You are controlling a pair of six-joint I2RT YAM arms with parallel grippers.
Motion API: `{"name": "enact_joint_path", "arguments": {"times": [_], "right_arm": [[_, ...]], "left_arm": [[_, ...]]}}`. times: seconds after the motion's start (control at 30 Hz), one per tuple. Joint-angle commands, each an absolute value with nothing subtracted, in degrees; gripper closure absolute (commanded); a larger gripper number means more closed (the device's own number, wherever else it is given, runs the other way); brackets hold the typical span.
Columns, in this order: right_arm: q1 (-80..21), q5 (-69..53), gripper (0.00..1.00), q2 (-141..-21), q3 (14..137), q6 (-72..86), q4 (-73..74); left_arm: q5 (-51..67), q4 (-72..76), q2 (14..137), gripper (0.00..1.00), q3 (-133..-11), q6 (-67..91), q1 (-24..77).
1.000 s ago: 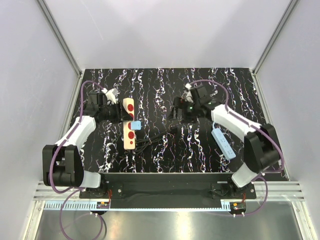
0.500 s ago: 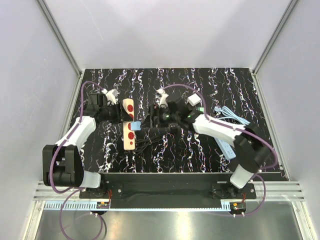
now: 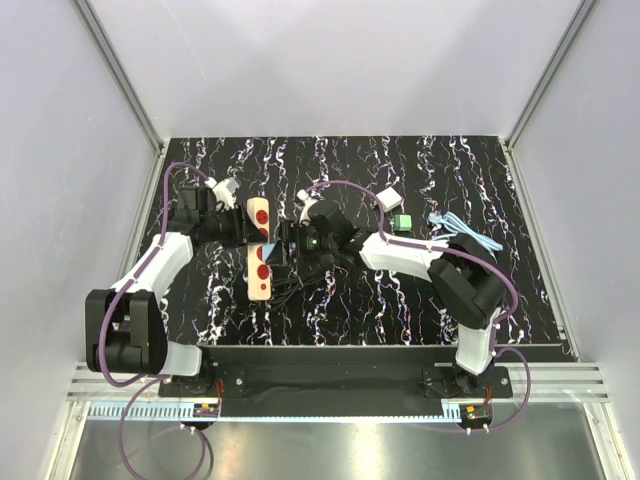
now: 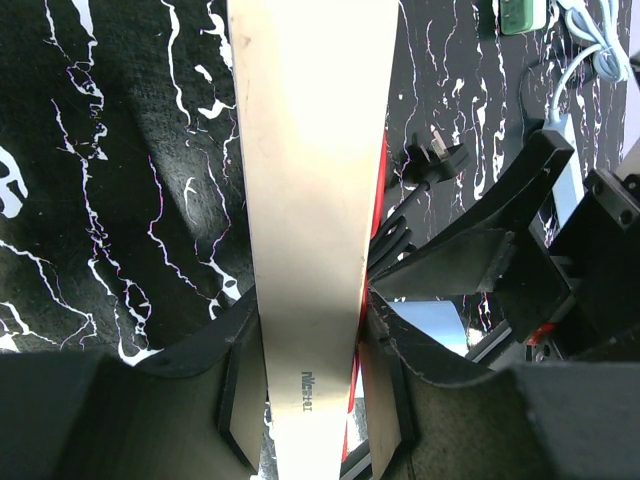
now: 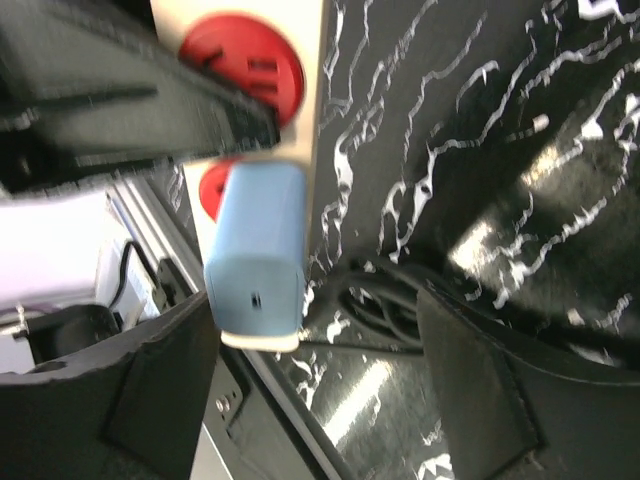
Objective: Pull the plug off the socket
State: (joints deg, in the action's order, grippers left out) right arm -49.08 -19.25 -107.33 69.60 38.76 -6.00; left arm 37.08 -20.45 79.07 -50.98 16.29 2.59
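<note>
The socket, a narrow beige power strip [image 3: 259,280] with red round spots, lies at the left centre of the table. My left gripper [image 3: 247,232] is shut across its middle; in the left wrist view the strip [image 4: 310,200] is clamped between both fingers of the gripper [image 4: 310,400]. The plug [image 5: 255,250], a small pale cube, sits in a red socket of the strip [image 5: 300,60]. My right gripper [image 5: 315,320] is open, with the plug between its fingers, close to the left finger [image 5: 150,390] and apart from the right one. In the top view the right gripper [image 3: 281,247] is at the plug [image 3: 269,251].
The strip's black cord [image 3: 300,285] is bundled on the table just right of the strip, with a black plug end [image 4: 435,160]. A light blue cord [image 3: 462,226] lies at the right, behind the right arm. Walls enclose the table on three sides.
My right arm has swung left across the table from the right centre to the beige strip, bringing its open jaws around the plug. The left gripper has kept its hold on the strip.
</note>
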Motion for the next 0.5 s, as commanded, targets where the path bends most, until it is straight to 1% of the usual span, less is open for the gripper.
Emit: {"name": "enact_joint_path", "arguments": {"times": [0.0,0.1,0.2,0.23,0.27,0.37,0.43,0.47], "right_arm": [[-49.83,-16.44,0.21,-108.19,74.43,40.34,-10.72],[-49.92,-15.3,0.35,-110.21,78.29,41.22,-6.61],[-50.18,-14.5,0.45,-111.88,79.8,42.97,-5.98],[-50.19,-14.5,0.51,-112.15,79.98,43.33,-5.89],[-50.27,-14.33,0.6,-112.41,80.15,44.55,-5.89],[-50.54,-14.33,0.63,-113.03,80.68,45.18,-6.06],[-51.15,-13.45,0.61,-112.76,80.51,45.09,-5.01],[-51.24,-13.1,0.58,-112.59,80.16,44.91,-4.75]], "left_arm": [[38.59,-16.96,77.61,1.0,-51.68,16.08,2.81],[39.02,-16.88,78.05,1.0,-51.77,16.17,2.81],[38.85,-16.79,78.13,1.0,-51.77,16.26,2.81],[38.93,-16.79,78.05,1.0,-51.77,16.26,2.81],[38.94,-16.79,78.05,1.0,-51.77,16.26,2.81],[38.76,-16.79,77.87,1.0,-51.68,16.26,2.81],[38.76,-16.79,77.78,1.0,-51.59,16.26,2.81],[38.76,-16.79,77.7,1.0,-51.59,16.26,2.81]]}}
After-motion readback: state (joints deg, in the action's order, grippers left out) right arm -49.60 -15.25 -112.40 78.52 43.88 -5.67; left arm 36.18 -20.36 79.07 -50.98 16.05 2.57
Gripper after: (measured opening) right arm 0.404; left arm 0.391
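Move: The blue plug, seated in the socket strip, lies about 3 cm ahead of the open right hand, 3 cm to its left and 1 cm higher. The socket strip's middle is some 3 cm left of the plug and 1 cm farther out; the black cable coil lies about 4 cm back and 3 cm right of the right hand, roughly 6 cm below it. From the left hand, gripping the strip, the plug is about 4 cm back and 3 cm right. The right hand's fingers close on the blue plug and pinch its body from either side, shutting from wide open to just under half. As they close, the hand reaches forward and to the left, roughly 3 cm each way, rising about 2 cm, then settles at the plug with barely any turn of the wrist. The left hand stays put and keeps its grip on the socket strip. ##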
